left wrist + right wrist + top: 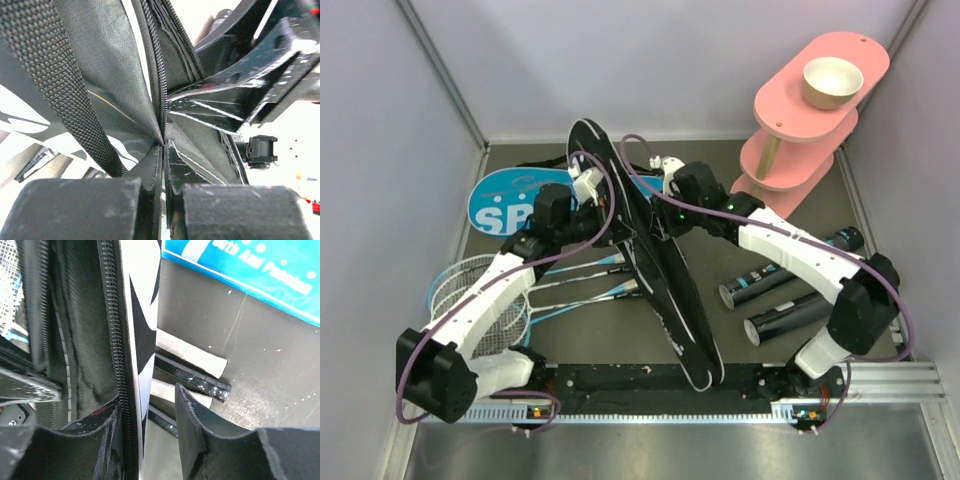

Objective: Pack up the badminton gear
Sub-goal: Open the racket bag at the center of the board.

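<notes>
A black racket bag (660,290) stands on edge, running diagonally across the table's middle. My left gripper (603,200) grips its upper part; in the left wrist view the jaws (164,150) are shut on the bag's fabric (115,75) by the zipper. My right gripper (655,200) is at the same end from the other side. Its fingers (147,395) stand open astride the zipper edge (117,355), with a gap on the right. A blue bag (505,205) lies flat at the back left. Blue and black rackets (480,295) lie at the left. Two black tubes (790,272) (788,317) lie at the right.
A pink three-tier stand (800,120) with a tan bowl (832,82) on top occupies the back right corner. Grey walls close in the table on the left, back and right. White racket grips (192,356) lie on the dark mat under my right gripper.
</notes>
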`<act>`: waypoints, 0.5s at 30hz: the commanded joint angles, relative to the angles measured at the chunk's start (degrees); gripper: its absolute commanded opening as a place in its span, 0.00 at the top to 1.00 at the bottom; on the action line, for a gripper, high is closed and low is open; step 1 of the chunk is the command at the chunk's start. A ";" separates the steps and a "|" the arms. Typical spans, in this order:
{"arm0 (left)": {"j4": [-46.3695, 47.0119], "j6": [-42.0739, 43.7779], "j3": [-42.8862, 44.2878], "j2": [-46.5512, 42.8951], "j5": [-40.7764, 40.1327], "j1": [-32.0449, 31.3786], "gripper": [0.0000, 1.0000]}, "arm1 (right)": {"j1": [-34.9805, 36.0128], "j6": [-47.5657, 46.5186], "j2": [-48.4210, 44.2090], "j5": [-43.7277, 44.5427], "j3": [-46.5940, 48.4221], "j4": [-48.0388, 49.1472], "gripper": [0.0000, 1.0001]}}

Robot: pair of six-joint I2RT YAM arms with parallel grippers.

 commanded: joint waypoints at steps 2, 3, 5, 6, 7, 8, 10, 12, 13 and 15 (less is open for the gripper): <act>4.26 2.25 4.27 -2.64 4.41 -0.18 1.00 | -0.53 -2.34 -0.79 -1.41 -2.10 0.52 0.63; 4.87 1.29 4.35 -2.64 5.11 -0.27 1.00 | -0.53 -0.95 -0.18 -3.43 -2.45 2.09 0.63; 7.58 -0.03 3.92 -2.56 7.39 -0.62 1.00 | -0.09 0.82 1.14 -5.28 -3.06 4.99 0.64; 8.56 -1.25 3.65 -2.55 7.83 -0.79 1.00 | 0.26 2.57 1.50 -5.12 -3.59 7.62 0.66; 9.09 -1.70 3.30 -2.47 8.53 -1.32 1.00 | 0.35 3.54 1.85 -4.85 -3.68 8.95 0.67; 9.62 -1.79 3.30 -2.38 8.54 -1.50 1.00 | 0.52 4.51 2.11 -4.59 -3.51 9.92 0.71; 9.62 -1.71 2.86 -2.47 8.19 -2.20 1.00 | 0.61 6.45 2.55 -4.59 -2.72 11.76 0.83; 9.01 -1.36 2.42 -2.73 8.10 -2.20 1.00 | 0.61 7.06 1.86 -0.83 -2.36 11.86 0.98; 8.48 -1.01 2.07 -2.90 7.93 -2.20 1.00 | 0.53 7.24 1.16 1.80 -2.54 10.91 1.00; 5.51 1.10 1.89 -3.87 6.18 -2.20 1.00 | 0.26 7.50 -0.60 12.69 -3.85 9.06 1.00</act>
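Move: My left hand already pinches one edge of the racket bag. The zip edge that my right hand wants runs between its open fingers, about 2 cm below it and 1 cm to its left, level with it fore and aft; from my left hand that spot is some 6 cm right, 1 cm ahead and 3 cm lower. The racket handles lie about 17 cm below my right hand, 3 cm ahead and 2 cm left; the blue bag is 20 cm ahead, 20 cm left, 18 cm down. I shut my right fingers from roughly a third open onto the zip edge and pinch it, after sinking about 2.5 cm and easing 1.5 cm left along the hanging bag. Meanwhile my left hand keeps its grip and raises its edge nearly 3 cm, drawing it a little right and back. ##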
